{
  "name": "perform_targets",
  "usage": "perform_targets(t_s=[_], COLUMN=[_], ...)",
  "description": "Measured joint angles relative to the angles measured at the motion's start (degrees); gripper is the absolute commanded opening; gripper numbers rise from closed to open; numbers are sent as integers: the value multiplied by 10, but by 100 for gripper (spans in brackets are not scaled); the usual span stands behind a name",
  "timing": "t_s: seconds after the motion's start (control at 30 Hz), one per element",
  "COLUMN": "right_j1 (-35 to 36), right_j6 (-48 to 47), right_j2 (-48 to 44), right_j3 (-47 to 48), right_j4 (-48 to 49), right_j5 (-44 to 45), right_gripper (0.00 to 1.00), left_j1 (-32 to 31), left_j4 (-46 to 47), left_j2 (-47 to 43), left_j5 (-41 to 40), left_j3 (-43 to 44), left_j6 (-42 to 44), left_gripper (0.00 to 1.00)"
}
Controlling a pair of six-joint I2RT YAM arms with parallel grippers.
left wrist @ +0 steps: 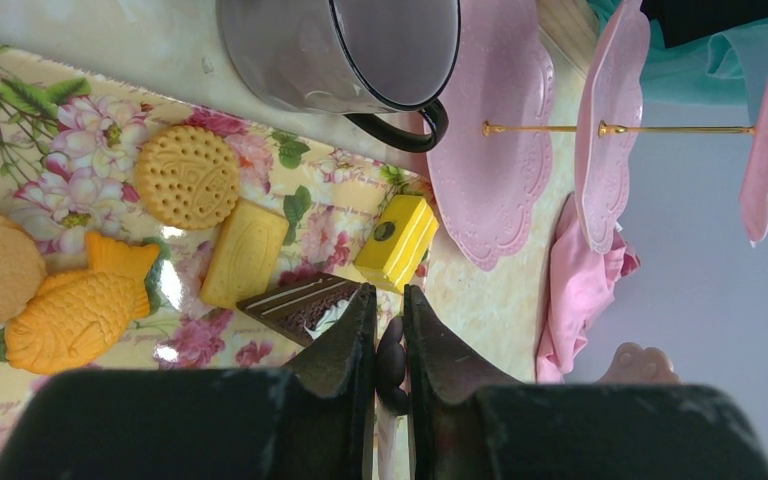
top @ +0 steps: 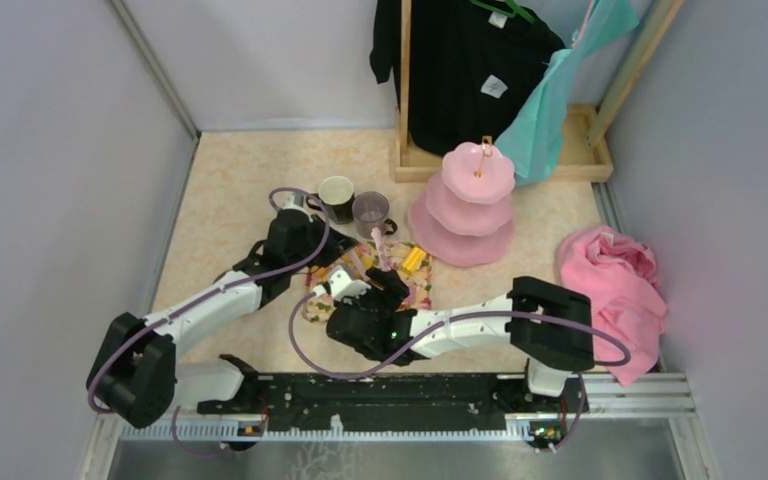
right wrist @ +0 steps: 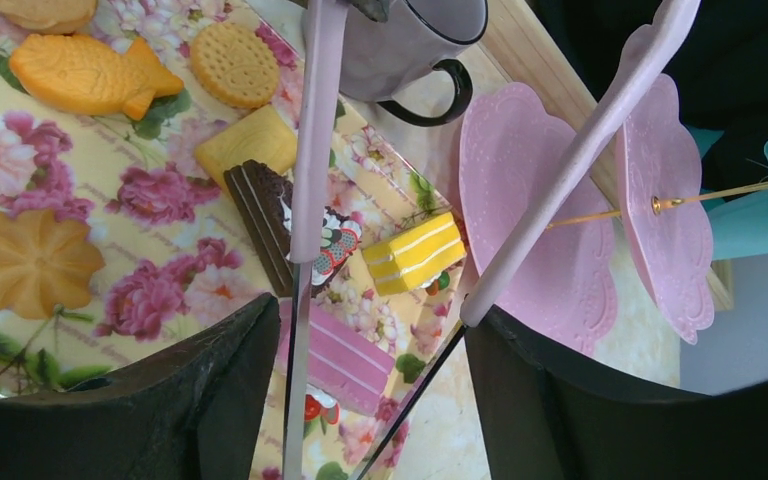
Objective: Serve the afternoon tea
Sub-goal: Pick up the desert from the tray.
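Small snacks lie on a flowered tray (left wrist: 50, 130): an orange fish (left wrist: 80, 310), a round biscuit (left wrist: 187, 176), a chocolate slice (left wrist: 300, 305), a yellow cake (right wrist: 415, 255) and a pink cake (right wrist: 345, 360). The pink three-tier stand (top: 465, 200) stands right of the tray. The smoky mug (top: 370, 212) and the black mug (top: 336, 195) stand behind it. My left gripper (left wrist: 390, 300) is shut on the tip of pink tongs (right wrist: 310, 150). My right gripper (right wrist: 372, 320) stands open around the tongs' two arms. Its right finger touches one arm.
A crumpled pink cloth (top: 615, 285) lies at the right. A wooden clothes rack (top: 580, 160) with a black shirt (top: 460, 70) and a teal garment (top: 550, 110) stands at the back, close behind the stand. Grey walls close in both sides.
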Motion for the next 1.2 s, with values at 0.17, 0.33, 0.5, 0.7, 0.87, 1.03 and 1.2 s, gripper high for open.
perform_targets(t_s=[0.17,0.33,0.5,0.7,0.87,1.03,1.2], right_j1=[-7,-8,-8,-8,-9,-23,-38], right_j6=[-14,-23,-29,-19,9,49,92], right_j2=[11,12,12,-1,-53,-104,-149], right_j3=[0,0,0,0,0,0,-1], right_j4=[7,16,19,-2,-42,-89,-146], right_j5=[6,9,9,-15,-45,-84,-124], right_gripper=[54,48,46,46,46,46,46], left_j1=[0,0,0,-2,-2,0,0], left_j4=[-8,-10,-10,-16,-16,-17,-20], left_j2=[-1,-4,-8,-30,-52,-71,-90], left_j5=[-4,-7,-10,-23,-47,-65,-83], left_j3=[0,0,0,0,-4,-10,-10], left_j6=[0,0,0,3,8,14,24], left_gripper=[0,0,36,63,72,75,79])
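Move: The tongs already sit between my right pads. The left tong tip, still pinched in my left fingers, lies about 8 cm ahead, 5 cm left and 2 cm below my right hand. Some 10 cm under that hand are the chocolate cake, 4 cm ahead and 1 cm right, and the pink cake, 4 cm back and 4 cm right. The grey mug stands 9 cm ahead, 4 cm right and 7 cm below my left hand. I squeeze my right fingers partway closed on the two tong arms while my left hand holds nearly still. Then I open my left fingers wide, let go of the tong tip and draw that hand up and left, about 5 cm in all. My right hand keeps the tongs and lifts about 3.5 cm, easing some 3 cm right and rolling and tipping about 15 degrees. ##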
